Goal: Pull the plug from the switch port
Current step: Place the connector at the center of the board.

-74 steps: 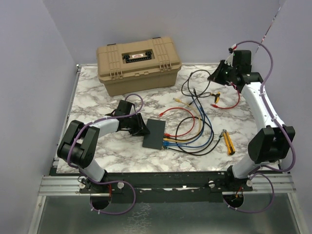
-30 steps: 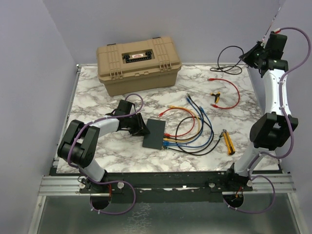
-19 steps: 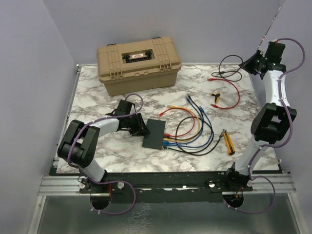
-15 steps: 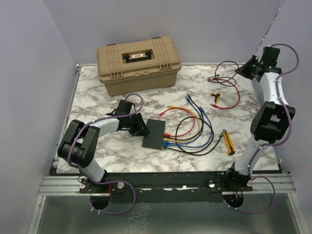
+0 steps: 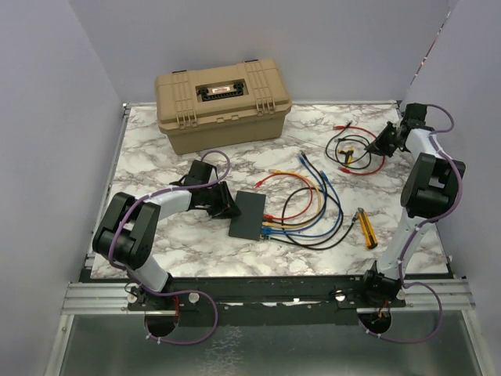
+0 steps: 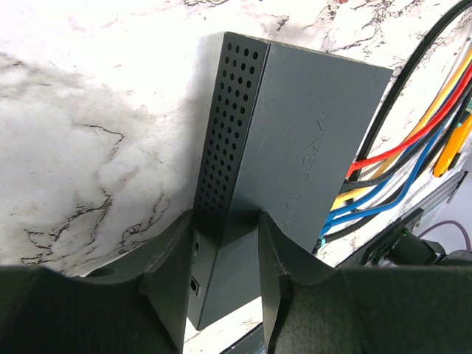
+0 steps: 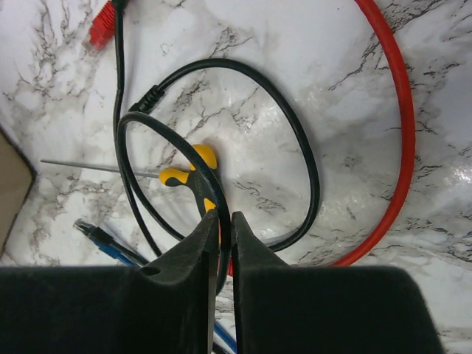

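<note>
The switch (image 5: 249,215), a flat black box, lies mid-table, and my left gripper (image 5: 227,207) is shut on its left end. In the left wrist view both fingers press the switch (image 6: 310,169) at its perforated edge. Red, yellow, blue and black cables (image 5: 305,215) run from plugs (image 6: 354,188) in its right edge. At the back right my right gripper (image 5: 374,147) is low over the table, shut on a loose black cable (image 7: 295,140). That cable's plug (image 7: 147,96) lies free on the marble.
A tan toolbox (image 5: 223,102) stands at the back left. A loose red cable (image 5: 368,131) curves round the black coil (image 5: 342,141), beside a yellow-and-black tool (image 7: 190,171). A yellow utility knife (image 5: 366,228) lies right of the cable bundle.
My right arm has come down from high at the back right to the table, carrying the black cable, whose coil now rests on the marble. The left arm and the switch have not moved.
</note>
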Robot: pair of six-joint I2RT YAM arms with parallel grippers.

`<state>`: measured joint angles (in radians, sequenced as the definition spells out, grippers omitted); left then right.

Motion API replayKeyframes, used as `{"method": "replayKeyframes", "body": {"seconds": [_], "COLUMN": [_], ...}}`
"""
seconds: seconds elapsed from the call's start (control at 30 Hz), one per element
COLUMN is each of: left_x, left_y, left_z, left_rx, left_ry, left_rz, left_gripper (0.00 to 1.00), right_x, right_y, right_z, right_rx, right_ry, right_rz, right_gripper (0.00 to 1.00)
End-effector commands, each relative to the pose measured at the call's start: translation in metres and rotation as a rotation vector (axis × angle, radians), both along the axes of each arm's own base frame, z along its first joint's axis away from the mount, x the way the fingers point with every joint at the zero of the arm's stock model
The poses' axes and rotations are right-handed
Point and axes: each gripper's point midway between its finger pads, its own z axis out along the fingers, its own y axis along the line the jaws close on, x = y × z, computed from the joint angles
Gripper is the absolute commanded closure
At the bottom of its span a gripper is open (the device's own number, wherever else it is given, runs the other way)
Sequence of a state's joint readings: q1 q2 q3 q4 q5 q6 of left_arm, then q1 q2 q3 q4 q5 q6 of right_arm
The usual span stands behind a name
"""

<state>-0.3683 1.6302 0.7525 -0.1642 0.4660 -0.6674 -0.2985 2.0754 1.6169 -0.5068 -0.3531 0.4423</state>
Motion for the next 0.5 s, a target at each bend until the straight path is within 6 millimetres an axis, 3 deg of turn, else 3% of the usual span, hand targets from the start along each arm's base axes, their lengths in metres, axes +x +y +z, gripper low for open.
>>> {"method": "replayKeyframes", "body": {"seconds": [0.0,0.13,0.33,0.47], "left_x": [-0.049,-0.047,-0.044,-0.042], "left_y": [0.05,0.05,0.05,0.05], "left_z": [-0.073,-0.072,-0.07,-0.069], "left_rx": [0.309,0.31,0.315,0.314], "left_ry": [0.177,0.173,0.159,0.153], "left_rz": [0.002,0.007,0.018,0.017], "left_gripper": [0.68,0.68,0.68,0.68], "right_x": [-0.002,-0.003,-0.001,0.001], "right_y": [-0.006,-0.011,-0.008,0.006], "right_z": [0.0,0.015,0.04,0.055], "right_rx": [-0.032,-0.075,-0.086,-0.044], "right_ry": [0.007,-0.029,-0.089,-0.127], "right_rz": [0.041,0.038,0.063,0.101], "right_gripper": [0.77,0.49,0.32,0.26]}}
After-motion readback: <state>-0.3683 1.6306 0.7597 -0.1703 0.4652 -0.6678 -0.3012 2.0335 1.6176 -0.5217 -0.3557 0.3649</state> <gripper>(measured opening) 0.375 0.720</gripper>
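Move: From the right hand, its nearly shut fingertips still on a bight of the black cable, the cable's coil is centred about 5 cm to the left, 2 cm ahead and 6 cm below. The screwdriver handle lies inside it, also 5 cm left and 1 cm ahead; the black plug is some 9 cm left and 7 cm ahead, and the red cable's outer bend 7 cm right and 1 cm ahead. From the left hand the coil lies roughly 42 cm right and 22 cm ahead. The right hand stays almost in place over the coil, easing down and back by only half a centimetre, while its fingers spread from nearly shut to about three quarters open and let go of the black cable. It then starts straight up, some 2 cm away from the cable, its wrist turning barely 5 degrees and the fingers still widening. ##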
